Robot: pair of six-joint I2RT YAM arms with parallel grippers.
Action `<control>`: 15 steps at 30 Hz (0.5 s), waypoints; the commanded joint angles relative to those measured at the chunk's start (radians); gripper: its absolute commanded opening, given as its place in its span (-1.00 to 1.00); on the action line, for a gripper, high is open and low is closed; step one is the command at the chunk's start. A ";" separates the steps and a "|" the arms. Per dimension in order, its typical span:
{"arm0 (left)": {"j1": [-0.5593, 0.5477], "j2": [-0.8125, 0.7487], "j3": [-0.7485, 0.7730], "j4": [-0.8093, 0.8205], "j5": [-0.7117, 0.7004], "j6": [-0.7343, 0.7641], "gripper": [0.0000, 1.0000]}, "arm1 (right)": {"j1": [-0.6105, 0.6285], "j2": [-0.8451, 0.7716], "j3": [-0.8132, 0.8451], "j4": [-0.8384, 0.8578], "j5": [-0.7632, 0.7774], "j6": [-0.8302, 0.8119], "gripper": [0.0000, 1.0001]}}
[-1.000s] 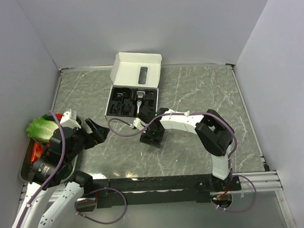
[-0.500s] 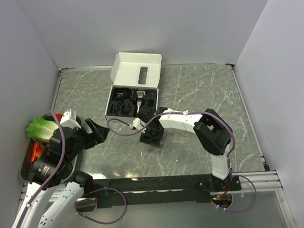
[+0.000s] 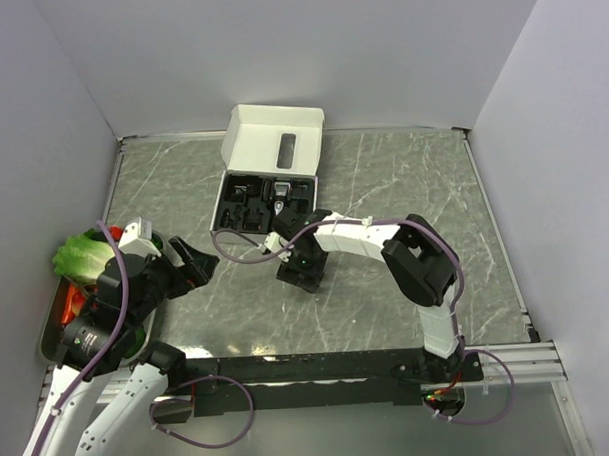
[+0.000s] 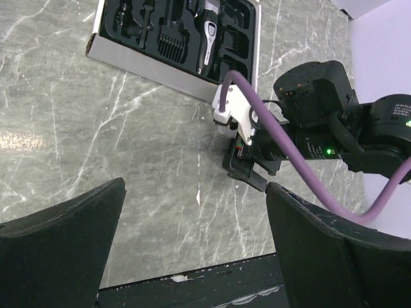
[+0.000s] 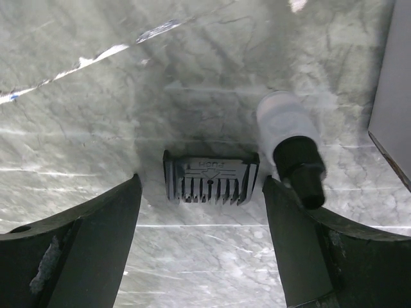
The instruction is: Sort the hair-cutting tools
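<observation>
A black comb attachment point(image 5: 210, 181) lies flat on the marble table, straight between the fingers of my right gripper point(image 5: 201, 187), which is open and holds nothing. A small translucent bottle with a black cap point(image 5: 292, 144) lies just right of it. In the top view the right gripper point(image 3: 301, 271) hovers just in front of the white box point(image 3: 220, 205) and hides the comb. The black-and-silver clipper point(image 4: 209, 29) rests in the box's black insert among more comb attachments point(image 4: 170, 46). My left gripper point(image 3: 194, 264) stands open and empty at the left, well clear of the box.
The box lid point(image 3: 272, 144) stands open at the back. A metal tray point(image 3: 50, 337) holding lettuce point(image 3: 80, 256) and red items sits at the left edge beside my left arm. A purple cable point(image 4: 289, 154) runs along the right arm.
The right arm has shifted slightly to the left over the comb attachment. The left arm has not moved.
</observation>
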 commanded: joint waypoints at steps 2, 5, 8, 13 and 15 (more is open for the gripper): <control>-0.002 0.009 0.038 0.015 0.001 0.001 0.93 | -0.028 0.056 0.006 0.071 0.001 0.037 0.67; -0.002 0.011 0.036 0.018 0.001 0.001 0.94 | -0.028 0.052 0.001 0.069 0.002 0.037 0.64; -0.002 0.011 0.035 0.018 0.001 0.001 0.93 | -0.033 0.052 -0.009 0.074 0.007 0.037 0.59; -0.002 0.008 0.035 0.018 0.001 -0.001 0.94 | -0.039 0.056 -0.014 0.061 -0.010 0.040 0.28; -0.002 0.008 0.036 0.018 0.001 -0.001 0.94 | -0.039 0.049 -0.020 0.055 -0.011 0.040 0.24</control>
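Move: The guard comb lies flat on the table right between the right hand's open, downward fingers, roughly 1 cm below the hand point. A small upright bottle stands some 3 cm ahead and 3 cm to the left, close by the front finger. The tool box has its middle about 16 cm ahead and 11 cm left. From the idle left hand the comb is some 7 cm ahead, 22 cm right and 25 cm below. Creeping forward about 1 cm at table height, towards the box, the right hand turns some 5 degrees clockwise, and in the second half its fingers draw together from wide open to about two thirds. The rear finger comes up against the guard comb's near end and pushes it along, while the front finger closes in on the far end beside the bottle. ##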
